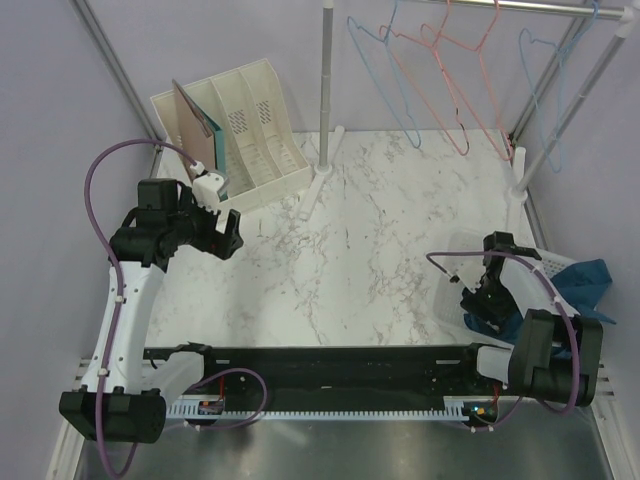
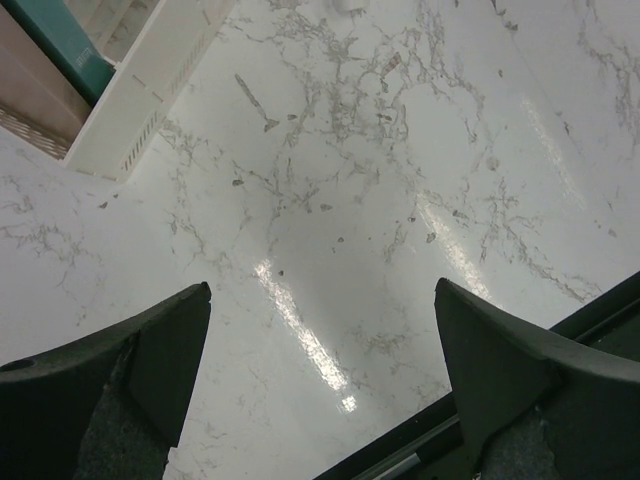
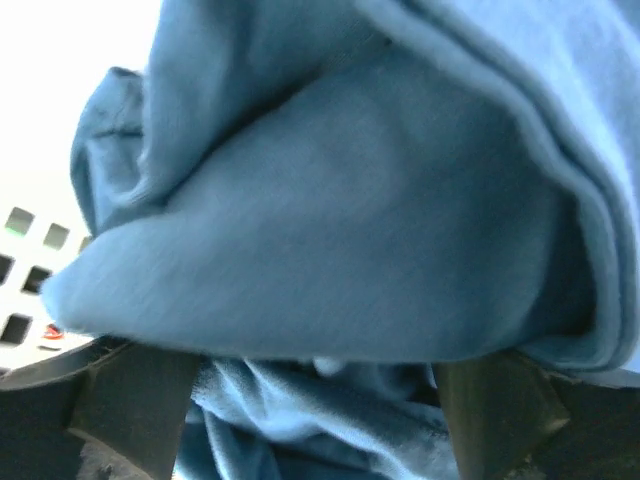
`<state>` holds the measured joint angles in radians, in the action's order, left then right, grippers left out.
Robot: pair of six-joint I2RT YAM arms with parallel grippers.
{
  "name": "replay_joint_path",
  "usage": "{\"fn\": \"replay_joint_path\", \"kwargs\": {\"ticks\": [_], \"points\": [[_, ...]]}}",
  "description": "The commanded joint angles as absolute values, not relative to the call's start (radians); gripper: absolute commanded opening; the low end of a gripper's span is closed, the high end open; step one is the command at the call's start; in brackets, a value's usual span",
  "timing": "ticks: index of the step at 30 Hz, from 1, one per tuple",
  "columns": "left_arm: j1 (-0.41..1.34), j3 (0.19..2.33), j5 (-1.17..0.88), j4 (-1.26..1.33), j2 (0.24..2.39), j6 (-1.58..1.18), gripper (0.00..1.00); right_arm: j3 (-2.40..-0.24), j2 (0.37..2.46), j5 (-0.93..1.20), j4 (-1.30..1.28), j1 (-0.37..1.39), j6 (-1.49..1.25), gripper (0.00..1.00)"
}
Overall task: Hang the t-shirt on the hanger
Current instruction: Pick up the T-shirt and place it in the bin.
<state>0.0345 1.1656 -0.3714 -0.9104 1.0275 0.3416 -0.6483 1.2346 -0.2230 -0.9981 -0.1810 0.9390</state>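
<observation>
The dark teal-blue t-shirt (image 1: 588,282) lies crumpled in a white basket (image 1: 455,243) at the table's right edge. My right gripper (image 1: 479,310) reaches down into that basket. In the right wrist view the t-shirt (image 3: 330,220) fills the frame. There my right gripper (image 3: 315,400) stands open, its fingers (image 3: 130,410) wide apart with folds of cloth between them. Far at the back, a light-blue wire hanger (image 1: 413,138) hangs from the rail. My left gripper (image 1: 232,240) hovers over the left of the table. It shows open in the left wrist view (image 2: 322,300), with only marble between its fingers.
A white file organizer (image 1: 250,140) holding a brown and a teal folder stands at the back left, close to my left gripper. The rack's upright pole (image 1: 326,90) rises at back centre. Pink-red wire hangers (image 1: 462,140) hang on the rail. The basket's perforated wall (image 3: 20,260) is beside my right gripper.
</observation>
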Motion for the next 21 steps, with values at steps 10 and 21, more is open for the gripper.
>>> {"fn": "replay_joint_path", "kwargs": {"ticks": [10, 21], "points": [[0.037, 1.23, -0.552, -0.867, 0.988, 0.356, 0.99, -1.263, 1.094, 0.182, -1.343, -0.186, 0.88, 0.0], [0.037, 1.301, -0.566, -0.813, 0.992, 0.223, 0.99, -1.752, 1.118, 0.693, -1.457, 0.044, 0.709, 0.0]]}}
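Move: The T-shirt lies heaped in the white bin around the right fingers, a fold already between the open pads; its middle is about 7 cm to that hand's right, 1 cm ahead, at fingertip height. The bin's middle is some 3 cm ahead and 3 cm right. The pink hangers hang roughly 28 cm ahead, 14 cm left and 38 cm higher. From the left hand, the T-shirt lies about 65 cm right, 12 cm back and 20 cm lower. The T-shirt gets pinched as the right fingers close on its fold, then is pulled up out of the bin, fast, by about 30 cm. The hand also goes some 12 cm forward, then swings about as far left, towards the pink hangers, its downward fingers tipping up forward and leftward by some 60 degrees. The empty left hand rises about 5 cm and drifts right. ##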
